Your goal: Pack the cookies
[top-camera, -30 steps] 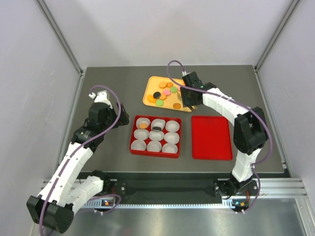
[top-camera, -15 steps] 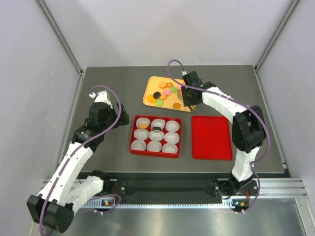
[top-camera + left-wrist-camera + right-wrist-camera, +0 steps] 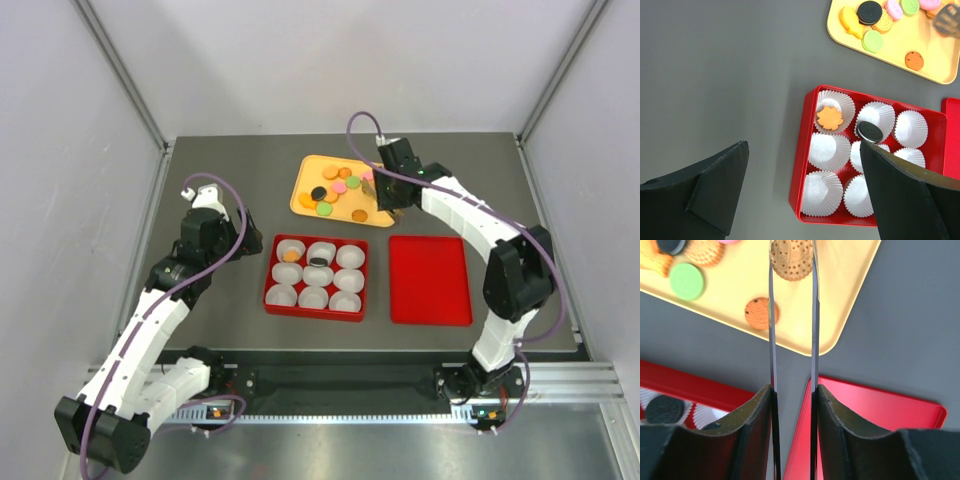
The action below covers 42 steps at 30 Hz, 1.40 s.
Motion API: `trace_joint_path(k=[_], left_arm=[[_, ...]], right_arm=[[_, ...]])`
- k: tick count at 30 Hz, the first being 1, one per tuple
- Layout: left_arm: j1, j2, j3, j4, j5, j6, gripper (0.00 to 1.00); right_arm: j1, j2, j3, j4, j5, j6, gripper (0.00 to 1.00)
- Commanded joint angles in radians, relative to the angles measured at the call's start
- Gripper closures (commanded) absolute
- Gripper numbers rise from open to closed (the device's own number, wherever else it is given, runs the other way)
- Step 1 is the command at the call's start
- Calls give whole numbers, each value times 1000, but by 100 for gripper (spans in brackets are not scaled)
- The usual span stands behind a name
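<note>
Several cookies (image 3: 334, 191) lie on the yellow tray (image 3: 303, 186) at the back; the right wrist view picks out a green one (image 3: 686, 281) and an orange one (image 3: 758, 313). My right gripper (image 3: 372, 186) hangs over the tray's right end, its thin blades shut on a tan round cookie (image 3: 791, 259). The red box (image 3: 268, 272) holds white paper cups, with an orange cookie (image 3: 829, 117) in the back left cup and a black cookie (image 3: 870, 132) resting on the back middle cup's rim. My left gripper (image 3: 805, 190) is open and empty, above the table left of the box.
A flat red lid (image 3: 430, 280) lies right of the box, and its corner shows below my right fingers (image 3: 880, 410). Grey walls enclose the dark table on three sides. Both arm bases stand at the near edge.
My right gripper has narrowed onto the tan cookie and risen slightly over the tray's end. The left arm has not moved.
</note>
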Motion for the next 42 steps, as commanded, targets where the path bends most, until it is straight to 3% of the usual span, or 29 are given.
trace_joint_path(k=[1, 10, 22, 28, 42], left_arm=[[5, 0, -6, 42, 13, 14, 3], [5, -5, -6, 42, 15, 14, 3], [5, -8, -6, 42, 21, 13, 3], [6, -11, -8, 41, 21, 13, 3], [6, -8, -9, 39, 16, 13, 3]], right_arm=[[-15, -116, -10, 14, 7, -8, 68], [0, -307, -151, 34, -74, 4, 68], [242, -602, -357, -1, -26, 59, 66], [387, -587, -391, -12, 36, 108, 67], [428, -519, -486, 28, 87, 139, 68]])
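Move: The right hand already has the round orange cookie in the tips of its tongs. The empty far-right cup of the red box is about 12 cm back, 9 cm left and 13 cm below the hand. The cup with the black cookie is roughly 13 cm back and 17 cm left; the small orange cookie on the yellow tray lies level with the hand, 6 cm left. From the left hand, the empty cup is about 2 cm ahead, 24 cm right and 19 cm below. Back towards the robot by about 19 cm, the right hand carries the held cookie off from over the yellow tray to the red box's far-right cup. It arcs up some 7 cm on the way, drifts about 4 cm left and turns around 17 degrees counter-clockwise, then sinks to about its starting height and eases to a stop, the fingers keeping their grip on the tongs. ##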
